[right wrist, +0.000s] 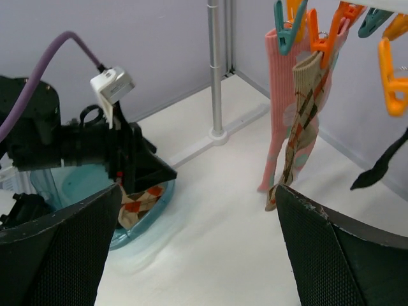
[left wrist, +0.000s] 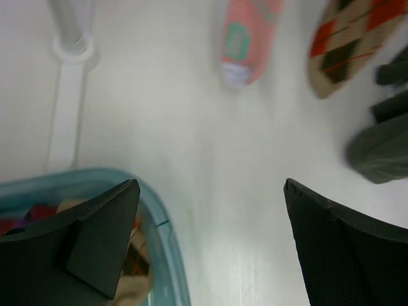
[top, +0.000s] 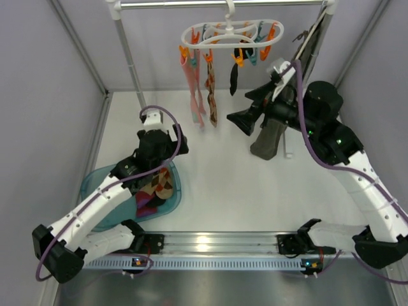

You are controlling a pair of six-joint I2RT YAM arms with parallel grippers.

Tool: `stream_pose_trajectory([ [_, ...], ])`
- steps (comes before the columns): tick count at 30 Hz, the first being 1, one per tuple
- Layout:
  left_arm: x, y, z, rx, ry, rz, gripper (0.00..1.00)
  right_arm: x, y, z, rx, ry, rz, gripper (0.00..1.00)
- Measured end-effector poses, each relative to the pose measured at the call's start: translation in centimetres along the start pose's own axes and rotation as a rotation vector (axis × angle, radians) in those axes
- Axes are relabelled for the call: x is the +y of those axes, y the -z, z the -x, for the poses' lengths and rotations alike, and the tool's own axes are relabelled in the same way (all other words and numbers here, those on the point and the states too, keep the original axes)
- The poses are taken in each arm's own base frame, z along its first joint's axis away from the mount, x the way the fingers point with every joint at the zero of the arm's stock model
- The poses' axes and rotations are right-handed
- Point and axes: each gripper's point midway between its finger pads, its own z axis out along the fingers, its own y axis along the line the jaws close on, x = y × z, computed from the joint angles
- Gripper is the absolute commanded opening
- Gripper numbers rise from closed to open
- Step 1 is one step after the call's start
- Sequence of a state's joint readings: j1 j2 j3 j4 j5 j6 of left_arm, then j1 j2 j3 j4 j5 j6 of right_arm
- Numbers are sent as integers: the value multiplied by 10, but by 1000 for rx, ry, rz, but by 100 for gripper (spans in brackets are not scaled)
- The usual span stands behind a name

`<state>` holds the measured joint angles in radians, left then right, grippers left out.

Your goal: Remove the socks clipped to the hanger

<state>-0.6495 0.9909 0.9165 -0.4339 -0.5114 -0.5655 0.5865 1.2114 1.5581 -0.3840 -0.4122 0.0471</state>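
The white hanger (top: pixel 233 32) with orange and teal clips hangs from the top rail. A pink patterned sock (top: pixel 193 89), an argyle sock (top: pixel 211 95) and a black sock (top: pixel 234 76) hang clipped to it. My left gripper (top: pixel 173 148) is open over the right rim of the teal basin (top: pixel 95 185), with nothing between its fingers (left wrist: pixel 102 236). My right gripper (top: pixel 245 108) is open and empty, right of the hanging socks and high. From the right wrist I see the pink sock (right wrist: pixel 280 115), the argyle sock (right wrist: pixel 303 121) and the black sock (right wrist: pixel 382 166).
The teal basin holds an argyle sock (right wrist: pixel 137 203) and other socks (top: pixel 153 191). A dark olive garment (top: pixel 271 137) hangs on a slim hanger behind my right gripper. The rack's upright pole (right wrist: pixel 217 70) stands at the back left. Grey walls close in both sides.
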Motion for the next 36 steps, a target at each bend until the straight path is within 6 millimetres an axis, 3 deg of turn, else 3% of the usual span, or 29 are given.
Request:
stream_pose_trajectory([
  [4, -50, -11, 29, -81, -46, -195, 98, 7, 29, -8, -30, -3, -29, 99],
  [8, -94, -27, 49, -148, -82, -336, 98, 0, 47, -23, -45, -39, -119, 99],
  [12, -131, -58, 73, -223, -137, -372, 95, -11, 53, -34, -52, -84, -196, 100],
  [16, -156, -92, 78, -259, -188, -380, 81, -14, 48, -32, -62, -110, -207, 99],
  [19, -163, -122, 74, -267, -239, -341, 73, -14, 43, -31, -68, -123, -197, 99],
  [20, -165, -133, 73, -270, -253, -319, 57, -13, 41, -32, -67, -126, -191, 99],
  [23, -164, -159, 66, -270, -299, -258, 25, -9, 37, -35, -57, -140, -162, 99],
  [26, -163, -172, 61, -275, -330, -232, 1, -5, 34, -34, -59, -144, -131, 99],
  [36, -162, -172, 73, -339, -322, -186, 0, 13, 32, -19, -108, -132, -28, 99],
])
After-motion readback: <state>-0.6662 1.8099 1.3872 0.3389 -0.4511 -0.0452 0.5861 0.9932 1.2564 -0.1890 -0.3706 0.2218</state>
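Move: From the open left hand, the checkered sock hangs about 20 cm ahead and 13 cm to the right, its middle some 7 cm higher. The pink sock hangs roughly 5 cm to the left of the checkered one, and the dark sock some 6 cm to its right, both about level with it in reach. From the right hand, the checkered sock is about 19 cm ahead, 9 cm to the left and 12 cm lower. The left hand sweeps some 20 cm forward and 15 cm right from beside the basket to the checkered sock, rising about 7 cm and then sinking most of that, while its fingers tip up some 20 degrees, turn clockwise and shut from wide open to pinch the fabric in the sock's lower half. The right hand, still wide open and empty, shifts about 5 cm right, a little back and down, then eases part of the way left again. ##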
